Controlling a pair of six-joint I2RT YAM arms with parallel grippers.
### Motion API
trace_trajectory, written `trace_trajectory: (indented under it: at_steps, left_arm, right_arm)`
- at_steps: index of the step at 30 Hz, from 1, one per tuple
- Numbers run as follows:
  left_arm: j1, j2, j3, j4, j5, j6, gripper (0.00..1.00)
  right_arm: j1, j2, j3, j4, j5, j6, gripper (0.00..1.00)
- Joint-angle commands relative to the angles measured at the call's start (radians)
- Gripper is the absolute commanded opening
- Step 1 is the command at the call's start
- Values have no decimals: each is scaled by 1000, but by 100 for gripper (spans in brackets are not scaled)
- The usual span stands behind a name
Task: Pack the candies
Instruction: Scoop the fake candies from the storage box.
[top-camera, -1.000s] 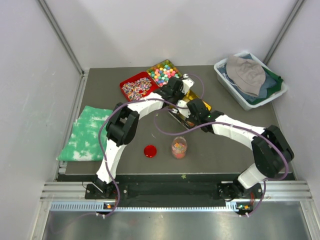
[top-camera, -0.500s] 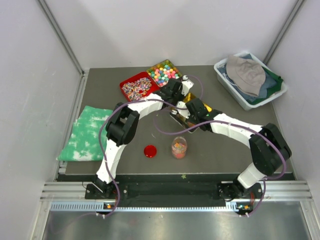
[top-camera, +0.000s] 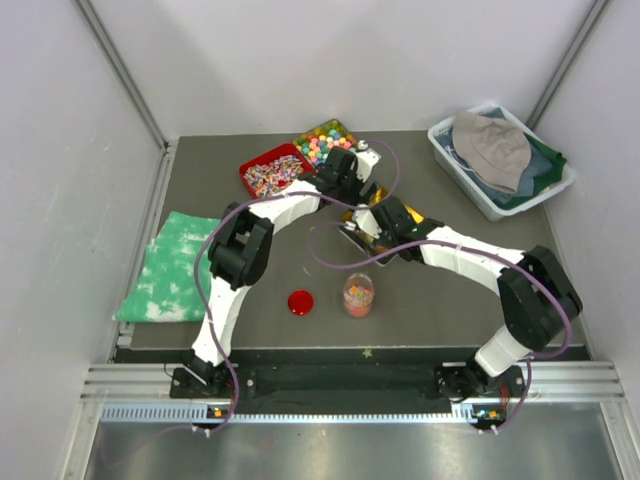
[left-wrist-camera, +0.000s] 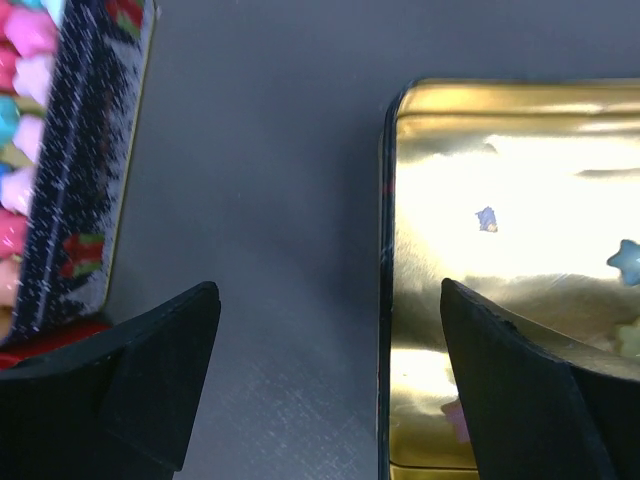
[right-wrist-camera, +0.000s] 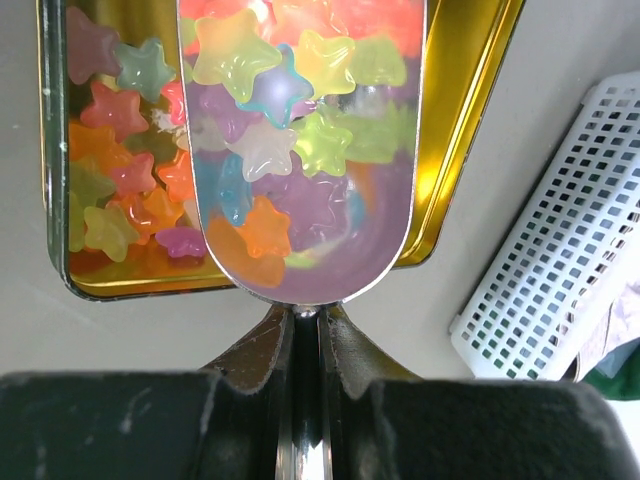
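The candies (right-wrist-camera: 300, 60) are glossy star-shaped jelly pieces heaped in a metal scoop (right-wrist-camera: 310, 150). My right gripper (right-wrist-camera: 305, 312) is shut on the scoop's handle and holds it over a gold tin (right-wrist-camera: 470, 150). More candies (right-wrist-camera: 110, 180) lie in that tin. In the top view the right gripper (top-camera: 376, 226) is over the gold tin (top-camera: 392, 207) at mid table. A clear jar (top-camera: 358, 294) partly filled with candies stands in front. My left gripper (left-wrist-camera: 328, 290) is open with nothing between its fingers, above bare table beside the gold tin's edge (left-wrist-camera: 385, 250).
A red lid (top-camera: 300, 302) lies left of the jar. A red tray of wrapped sweets (top-camera: 272, 172) and a tin of pastel pieces (top-camera: 322, 143) sit at the back. A green cloth (top-camera: 175, 265) lies at left; a white basket (top-camera: 500, 160) with clothes is back right.
The left gripper has opened wide and drawn slightly back from the gold tin. The right gripper with the scoop has hardly moved.
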Motion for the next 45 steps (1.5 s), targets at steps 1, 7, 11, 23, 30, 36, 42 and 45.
trace_trajectory:
  at_steps: [1,7,11,23,30,36,42,45]
  left_arm:
    - [8,-36,88,14,93,-35,96]
    - [17,-79,93,-10,92,-63,98]
    - [80,-81,88,-12,52,-84,99]
    - [277,-154,58,-26,124,-167,99]
    - [295,-217,-14,-12,157,-167,99]
    - [295,-251,-53,-13,197,-167,99]
    - [293,-288,-79,-36,225,-165,99]
    - [295,-319,-100,-53,243,-158,99]
  right_arm:
    - [18,2,65,50,-7,4,0]
    - [21,-6,81,50,-7,-1,0]
    - [21,-47,100,16,-30,-1,0]
    - [21,-149,51,-24,-71,22,0]
    - [-16,-185,45,-57,-140,96,0]
    - [-73,-253,17,-91,-292,165,0]
    - [-88,-308,-3,-149,-450,182,0]
    - [-103,-330,3,-180,-534,188,0]
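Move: Just outside the far-left wall of the gold tin, the left hand's open fingers have the tin's middle about 7 cm back, 5 cm right and slightly below. The star-candy tray is some 11 cm ahead and 8 cm left, the red lollipop box 19 cm left and 3 cm ahead. From the right hand, with its loaded scoop, the clear jar is roughly 12 cm back and 12 cm left, the tin 4 cm ahead and 6 cm left, the red lid 13 cm back and 24 cm left. Lifting the heaped scoop about 5 cm up from the gold tin, the right hand keeps its grip, then draws back some 5 cm towards the jar, rolling left side up. The left hand, still wide open, rises, sweeps left and forward away from the tin, climbs further, then eases back to the red box's right end, turning slightly counter-clockwise; net about 13 cm left and 8 cm up. ##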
